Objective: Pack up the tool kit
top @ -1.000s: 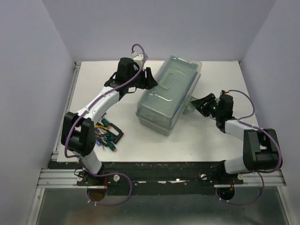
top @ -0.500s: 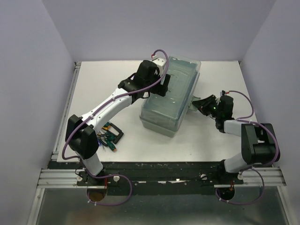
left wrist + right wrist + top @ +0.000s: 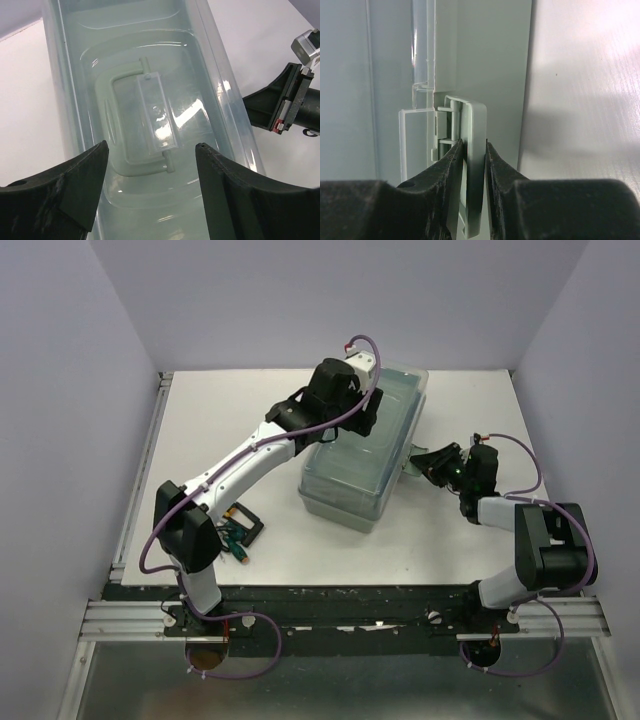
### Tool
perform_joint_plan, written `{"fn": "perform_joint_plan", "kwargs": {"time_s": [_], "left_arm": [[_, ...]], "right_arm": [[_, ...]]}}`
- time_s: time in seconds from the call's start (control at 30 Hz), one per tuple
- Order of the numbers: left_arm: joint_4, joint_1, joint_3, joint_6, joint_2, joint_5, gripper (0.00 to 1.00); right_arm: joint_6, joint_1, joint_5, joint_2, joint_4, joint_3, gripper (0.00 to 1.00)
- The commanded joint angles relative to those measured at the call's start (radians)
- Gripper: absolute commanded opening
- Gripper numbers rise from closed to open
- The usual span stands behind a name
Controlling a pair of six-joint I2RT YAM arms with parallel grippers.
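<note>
The pale green toolbox (image 3: 350,480) stands mid-table with its translucent lid (image 3: 165,60) down. The handle (image 3: 107,112) lies folded flat in the lid's recess. My left gripper (image 3: 352,428) hovers over the lid, open, and its fingers (image 3: 80,175) straddle the handle end without touching it. My right gripper (image 3: 420,462) is at the box's right side, shut on the green latch (image 3: 476,120), which stands out from the box wall. Loose tools (image 3: 232,532) with green and yellow handles lie at the near left, beside the left arm.
The right arm's fingers (image 3: 272,102) show at the right of the left wrist view, close to the box. White walls enclose the table on the left, back and right. A metal rail (image 3: 340,615) runs along the near edge.
My left arm swung from the box's left side to above the lid, and its jaws widened. My right gripper closed on the latch and has since held still. The box turned slightly.
</note>
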State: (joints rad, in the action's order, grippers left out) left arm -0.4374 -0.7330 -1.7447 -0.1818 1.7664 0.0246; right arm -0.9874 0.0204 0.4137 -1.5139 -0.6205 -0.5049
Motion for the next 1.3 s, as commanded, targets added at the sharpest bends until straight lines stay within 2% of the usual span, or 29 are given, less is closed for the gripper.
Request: {"fn": "perform_joint_plan", "kwargs": {"time_s": [0.0,0.2,0.33,0.43,0.63,0.83,1.0,1.17,1.27], "left_arm": [[0.0,-0.003,-0.039,0.036,0.001,-0.023,0.8],[-0.052,-0.039,-0.101,0.015,0.06,-0.144,0.81],[-0.049,-0.071,-0.114,0.008,0.091,-0.163,0.81],[-0.09,-0.089,-0.16,0.016,0.139,-0.161,0.81],[-0.168,-0.123,-0.233,0.08,0.222,-0.065,0.81],[-0.193,-0.146,-0.249,0.14,0.258,0.044,0.71],[-0.216,-0.189,-0.276,0.215,0.295,0.168,0.51],[-0.216,-0.229,-0.289,0.312,0.312,0.293,0.43],[-0.224,-0.235,-0.299,0.328,0.317,0.29,0.44]], "right_arm": [[0.009,0.01,0.028,-0.009,-0.033,0.016,0.32],[0.006,0.009,0.025,-0.014,-0.03,0.012,0.31],[0.01,0.01,0.022,-0.011,-0.022,0.012,0.31],[0.013,0.01,0.02,-0.008,-0.018,0.011,0.31],[0.016,0.009,0.022,-0.009,-0.019,0.012,0.31],[0.016,0.009,0.02,-0.012,-0.024,0.014,0.31],[0.016,0.009,0.014,-0.015,-0.024,0.016,0.31],[0.013,0.009,0.007,-0.029,-0.028,0.02,0.3],[0.012,0.01,0.007,-0.035,-0.036,0.022,0.3]]}}
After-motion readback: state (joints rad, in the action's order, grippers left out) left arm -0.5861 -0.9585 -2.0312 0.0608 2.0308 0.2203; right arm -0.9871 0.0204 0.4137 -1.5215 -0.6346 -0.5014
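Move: The aim is the tool box lid's right-hand rim, about 8 cm to the left gripper's right, some 3 cm back and 6 cm below. The lid handle lies about 3 cm ahead and 8 cm below the left gripper, neither left nor right; the front latch about 11 cm to its right, 3 cm back and 14 cm down. The right gripper already has that latch between its fingers; the rim is about 3 cm left of it, level front to back and 9 cm higher. Bring the left gripper about 8 cm to the right across the lid, easing back some 3 cm and sinking about 4 cm, away from the handle to the rim beside the latch. Turn it roughly 10 degrees clockwise on the way, then roll its left side up nearly 20 degrees while partly closing the wide-open fingers about the rim. Keep the right gripper still, pinching the latch. ##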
